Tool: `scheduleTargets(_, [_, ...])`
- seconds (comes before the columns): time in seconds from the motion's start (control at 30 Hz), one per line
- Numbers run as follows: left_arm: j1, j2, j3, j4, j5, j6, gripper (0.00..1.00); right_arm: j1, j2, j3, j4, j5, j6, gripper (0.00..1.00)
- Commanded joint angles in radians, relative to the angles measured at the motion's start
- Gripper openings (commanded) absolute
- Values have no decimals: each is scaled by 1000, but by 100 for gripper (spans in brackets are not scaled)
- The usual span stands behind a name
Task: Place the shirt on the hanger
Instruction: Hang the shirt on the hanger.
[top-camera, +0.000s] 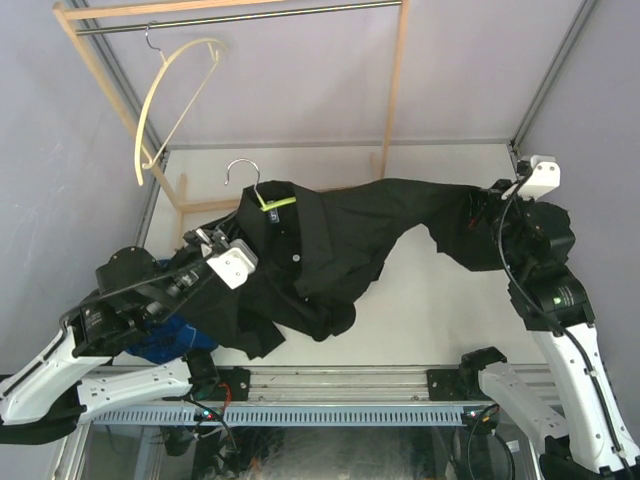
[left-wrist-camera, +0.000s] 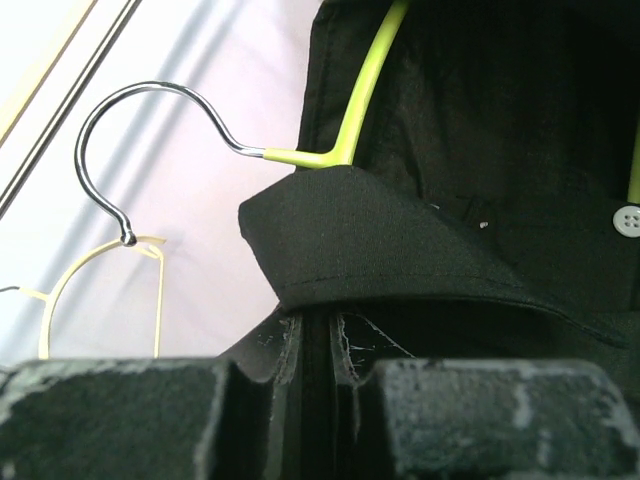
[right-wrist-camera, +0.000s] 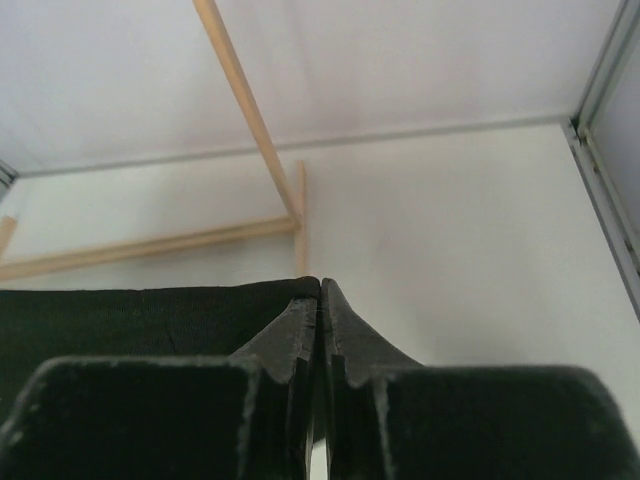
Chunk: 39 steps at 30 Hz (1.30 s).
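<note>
The black shirt (top-camera: 330, 250) hangs above the table, stretched between both grippers. The lime-green hanger (top-camera: 278, 202) sits inside its collar, with the silver hook (top-camera: 243, 168) poking out toward the back. My left gripper (top-camera: 212, 243) is at the shirt's left side, just below the collar. In the left wrist view it (left-wrist-camera: 318, 335) is shut on dark cloth of the shirt (left-wrist-camera: 380, 230), and the hanger (left-wrist-camera: 360, 100) runs up under the fabric. My right gripper (top-camera: 484, 212) is at the far right, and in the right wrist view it (right-wrist-camera: 320, 290) is shut on the shirt's edge (right-wrist-camera: 130, 320).
A cream hanger (top-camera: 165, 85) hangs on the wooden rack (top-camera: 395, 80) at the back left. A blue plaid cloth (top-camera: 165, 342) lies under the left arm near the table's front edge. Metal frame posts stand at the right.
</note>
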Motion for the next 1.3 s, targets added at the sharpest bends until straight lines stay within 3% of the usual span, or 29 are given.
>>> scheduleTargets(0.0, [4,-22,-33,110,51,49,0,-27,-8,18,-64,-3,-10,0])
scheduleTargets(0.03, [4,-22,-38,111,51,55,0,-31,-17,17,-63,-24,-14,3])
scheduleTargets(0.17, [4,-34,-86,121,75,106,0,-33,-92,22,-34,-138,-56,34])
scheduleTargets(0.23, [4,-43,-120,129,97,134,0,-33,-134,38,-32,-191,-72,43])
scheduleTargets(0.37, [4,-61,-193,169,140,200,0,-32,-186,89,-48,-376,-94,49])
scheduleTargets(0.5, [4,-76,-259,217,213,266,0,-33,-167,124,-45,-702,-76,49])
scheduleTargets(0.67, [5,-72,-326,278,317,353,0,-11,-88,140,100,-1008,49,46])
scheduleTargets(0.73, [5,-58,-331,309,336,352,0,40,-69,140,141,-963,70,46])
scheduleTargets(1.1, [4,-13,-314,340,363,345,0,546,78,169,217,-387,44,58])
scheduleTargets(1.23, [4,-20,-327,341,350,331,0,640,110,189,259,-189,116,69])
scheduleTargets(1.27, [5,-24,-333,342,346,325,0,657,118,198,263,-172,133,77])
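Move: The green hanger's neck, poking out of the black shirt's collar, lies about 36 cm to the right hand's left, some 4 cm nearer the base and roughly 6 cm higher. From the left hand, pinching the shirt by the collar, that neck is about 3 cm ahead, 5 cm right and 3 cm up. The shirt's body hangs some 10 cm to that hand's right, 5 cm back and 12 cm below. The cream hanger is about 20 cm ahead, 10 cm left and 5 cm higher. Backing off about 12 cm and rising, the right hand opens and lets go of the outstretched shirt, then swings some 20 cm left towards the green hanger's neck, fingers turning nearly 60 degrees counter-clockwise and still open. The left hand keeps its pinch at the collar, sinking and shifting right, about 8 cm each, while turning roughly 20 degrees clockwise and rolling its left side up. ##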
